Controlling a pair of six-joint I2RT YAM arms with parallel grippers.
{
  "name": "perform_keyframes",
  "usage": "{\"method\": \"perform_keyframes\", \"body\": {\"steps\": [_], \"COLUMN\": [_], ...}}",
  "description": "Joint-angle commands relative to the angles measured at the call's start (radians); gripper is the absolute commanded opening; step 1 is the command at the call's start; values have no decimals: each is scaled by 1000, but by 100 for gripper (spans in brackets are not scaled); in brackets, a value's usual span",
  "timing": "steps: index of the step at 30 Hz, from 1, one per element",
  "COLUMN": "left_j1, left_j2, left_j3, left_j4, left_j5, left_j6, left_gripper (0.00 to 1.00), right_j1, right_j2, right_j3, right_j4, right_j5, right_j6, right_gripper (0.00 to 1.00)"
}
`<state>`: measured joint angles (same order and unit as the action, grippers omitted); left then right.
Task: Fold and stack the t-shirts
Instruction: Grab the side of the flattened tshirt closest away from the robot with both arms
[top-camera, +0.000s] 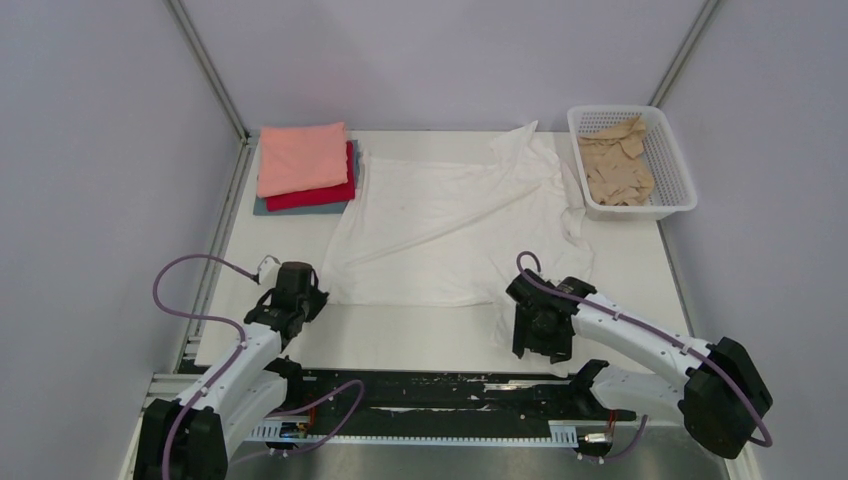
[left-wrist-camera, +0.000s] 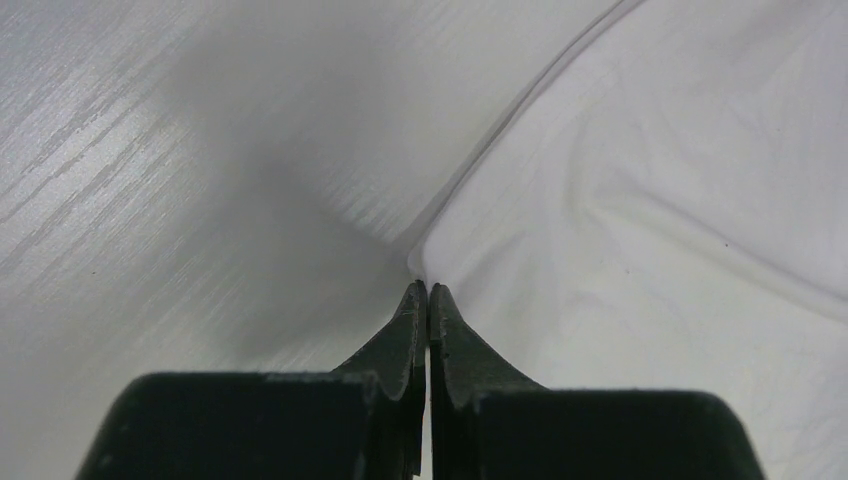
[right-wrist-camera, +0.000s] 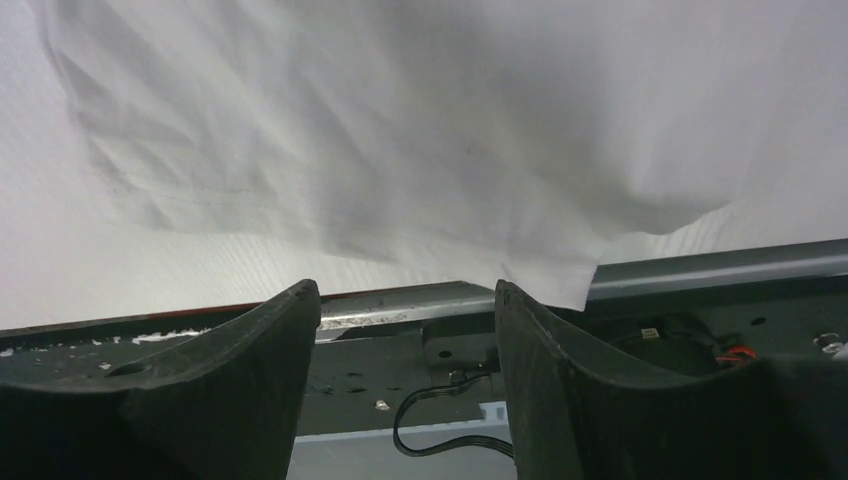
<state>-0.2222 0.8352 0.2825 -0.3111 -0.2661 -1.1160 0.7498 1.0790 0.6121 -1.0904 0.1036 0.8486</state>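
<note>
The large white t-shirt (top-camera: 440, 220) lies spread on the table, with wrinkles on its right side. My left gripper (top-camera: 300, 290) is at its near left corner. In the left wrist view the gripper (left-wrist-camera: 428, 287) is shut, with the corner of the white t-shirt (left-wrist-camera: 680, 200) pinched at the tips. My right gripper (top-camera: 535, 335) is over the shirt's near right corner. It is open and empty (right-wrist-camera: 405, 290), and the white t-shirt (right-wrist-camera: 450, 120) lies beyond the fingertips. Folded salmon-pink (top-camera: 302, 158), red (top-camera: 340, 192) and grey-blue (top-camera: 262, 208) shirts are stacked at the back left. The tan-beige shirt (top-camera: 617, 165) lies crumpled in the basket.
The white lattice basket (top-camera: 680, 205) stands at the back right. The black base rail (top-camera: 430, 395) runs along the table's near edge and also shows in the right wrist view (right-wrist-camera: 700, 265). Grey walls close in the table on three sides.
</note>
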Motion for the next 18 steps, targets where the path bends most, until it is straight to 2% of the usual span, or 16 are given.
{"method": "perform_keyframes", "body": {"steps": [1,4,9,13,16,18], "left_j1": [0,0,0,0,-1,0], "left_j2": [-9,-7,11,2,-36,-67], "left_j3": [4,5,14,26,29,38], "left_j4": [-4,-4,-4,-27,-45,-75], "left_j5": [-15,-13,-6,-5,-2,9], "left_j6": [10,10,6,5,5,3], "left_gripper": [0,0,0,0,0,0], "right_j1": [5,6,5,5,4,1], "right_j2": [46,97,150,150,124,120], "right_j3": [6,1,-47,-74,-31,39], "right_j4": [131,157,244,248,168,56], "right_j5": [27,65,-6,-35,-35,-9], "right_j6": [47,51,56,59,34,12], "right_gripper": [62,61,48,21,10,1]}}
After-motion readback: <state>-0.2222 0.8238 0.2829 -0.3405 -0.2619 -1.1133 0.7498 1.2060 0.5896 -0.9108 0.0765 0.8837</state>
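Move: The right hand's target, the cloth of the t-shirt's near-right flap, lies about 2 cm ahead, 2 cm left and 2 cm below. The flap's left corner is some 9 cm to the hand's left and 2 cm ahead; its tip, over the table edge, is about 6 cm to its right and 3 cm back. The left hand already holds the near-left corner; the right hand's target is about 52 cm to its right and 14 cm back, at nearly its height. With its fingers pointing straight down, the right hand goes about 2 cm forward, left and down, sinking onto the flap just inside the near table edge, and then shuts from about two-thirds open to nearly closed while it sweeps on left, pinching up a fold of the cloth. The left hand keeps its shut grip on the near-left corner and all but stays in place. ##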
